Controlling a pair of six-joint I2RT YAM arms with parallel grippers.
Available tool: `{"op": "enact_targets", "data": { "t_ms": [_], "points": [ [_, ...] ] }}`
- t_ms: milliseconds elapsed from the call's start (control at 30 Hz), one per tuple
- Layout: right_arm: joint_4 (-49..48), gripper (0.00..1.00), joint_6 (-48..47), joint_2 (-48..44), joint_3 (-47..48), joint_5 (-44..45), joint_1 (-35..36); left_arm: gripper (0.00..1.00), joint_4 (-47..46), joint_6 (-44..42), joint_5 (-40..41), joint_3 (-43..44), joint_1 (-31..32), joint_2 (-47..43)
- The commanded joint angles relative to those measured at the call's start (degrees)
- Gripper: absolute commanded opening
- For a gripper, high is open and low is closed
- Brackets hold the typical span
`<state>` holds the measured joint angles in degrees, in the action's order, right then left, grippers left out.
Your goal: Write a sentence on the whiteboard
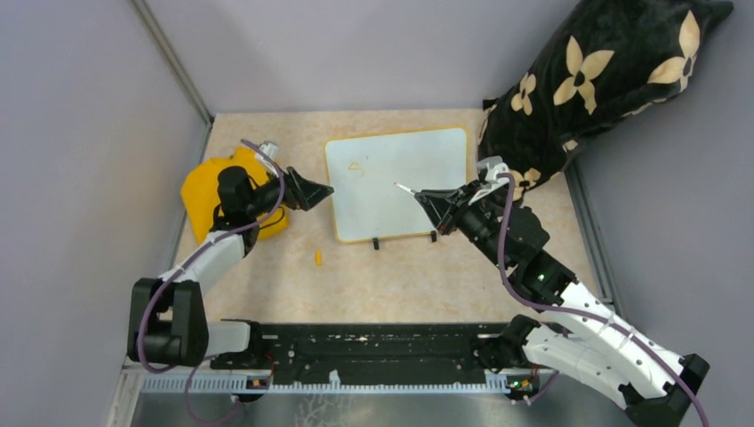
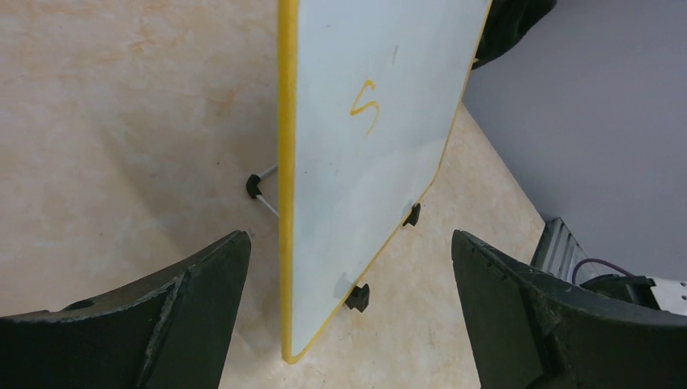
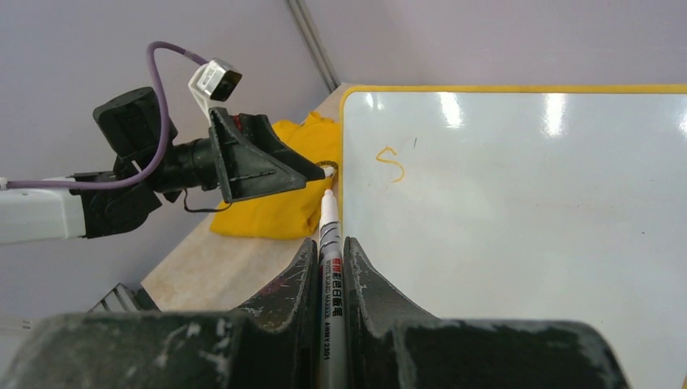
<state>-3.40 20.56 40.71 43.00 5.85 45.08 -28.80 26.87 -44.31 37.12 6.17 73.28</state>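
The whiteboard [image 1: 396, 182] stands propped on the table, white with a thin yellow frame. Of the sentence, only one orange letter "S" [image 1: 356, 166] shows, near the board's upper left. My right gripper [image 1: 429, 199] is shut on a white marker [image 1: 405, 189], whose tip points left over the middle of the board. In the right wrist view the marker [image 3: 326, 215] sticks out between the closed fingers [image 3: 328, 243] toward the whiteboard [image 3: 518, 219] and the "S" [image 3: 390, 163]. My left gripper [image 1: 320, 189] is open at the board's left edge. That edge [image 2: 286, 203] stands between its wide jaws [image 2: 348, 235], untouched.
A yellow cloth [image 1: 209, 191] lies under the left arm. A black cushion with cream flowers [image 1: 596, 80] leans at the back right. A small orange cap [image 1: 318, 258] lies on the table in front of the board. Two black feet [image 1: 376, 243] hold the board up.
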Motion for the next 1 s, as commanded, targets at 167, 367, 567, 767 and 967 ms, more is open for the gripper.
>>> {"op": "enact_targets", "data": {
  "t_ms": [167,367,567,767,967],
  "points": [
    [-3.44,0.00,-2.46,-1.18,-0.89,-0.61,-0.33,0.99,-3.22,-7.83,3.34,0.36,-1.61,-0.42],
    [-3.61,0.00,-2.43,-0.50,-0.78,-1.41,-0.30,0.99,-28.65,6.51,-11.48,-6.13,-5.77,7.97],
    [-3.00,0.00,-2.63,-1.22,-1.05,-0.95,-0.28,0.99,-26.93,10.34,-17.94,-1.17,-5.82,17.52],
    [-3.47,0.00,-2.48,-1.14,-1.43,-0.74,-0.30,0.99,-22.63,8.38,-12.60,-1.34,-4.74,17.16],
    [-4.24,0.00,-1.57,0.28,-1.42,-1.63,-0.29,0.99,-15.82,1.30,-14.00,1.15,0.30,21.99]
  ]
}}
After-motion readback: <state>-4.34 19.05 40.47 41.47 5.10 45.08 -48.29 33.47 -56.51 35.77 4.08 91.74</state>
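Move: The left hand, open and empty, has the middle of the whiteboard's left edge about 5 cm ahead, 5 cm to its right and 8 cm lower. The yellow S on the board is some 9 cm ahead, 9 cm right and 4 cm lower; the orange cap lies on the table about 7 cm back, 1 cm left and 20 cm below. From the right hand, which holds the marker, that board edge is roughly 17 cm ahead, 20 cm left and 21 cm below. Towards the whiteboard's left edge, the wide-open left fingers first ease about 2 cm to the left and forward, then sink some 5 cm beside the board, finishing with a short shift right towards the edge; the wrist turns about 10 degrees clockwise. The fingers stay open, and no grip on the edge begins. The right hand keeps the marker nearly still, clear of the board. ##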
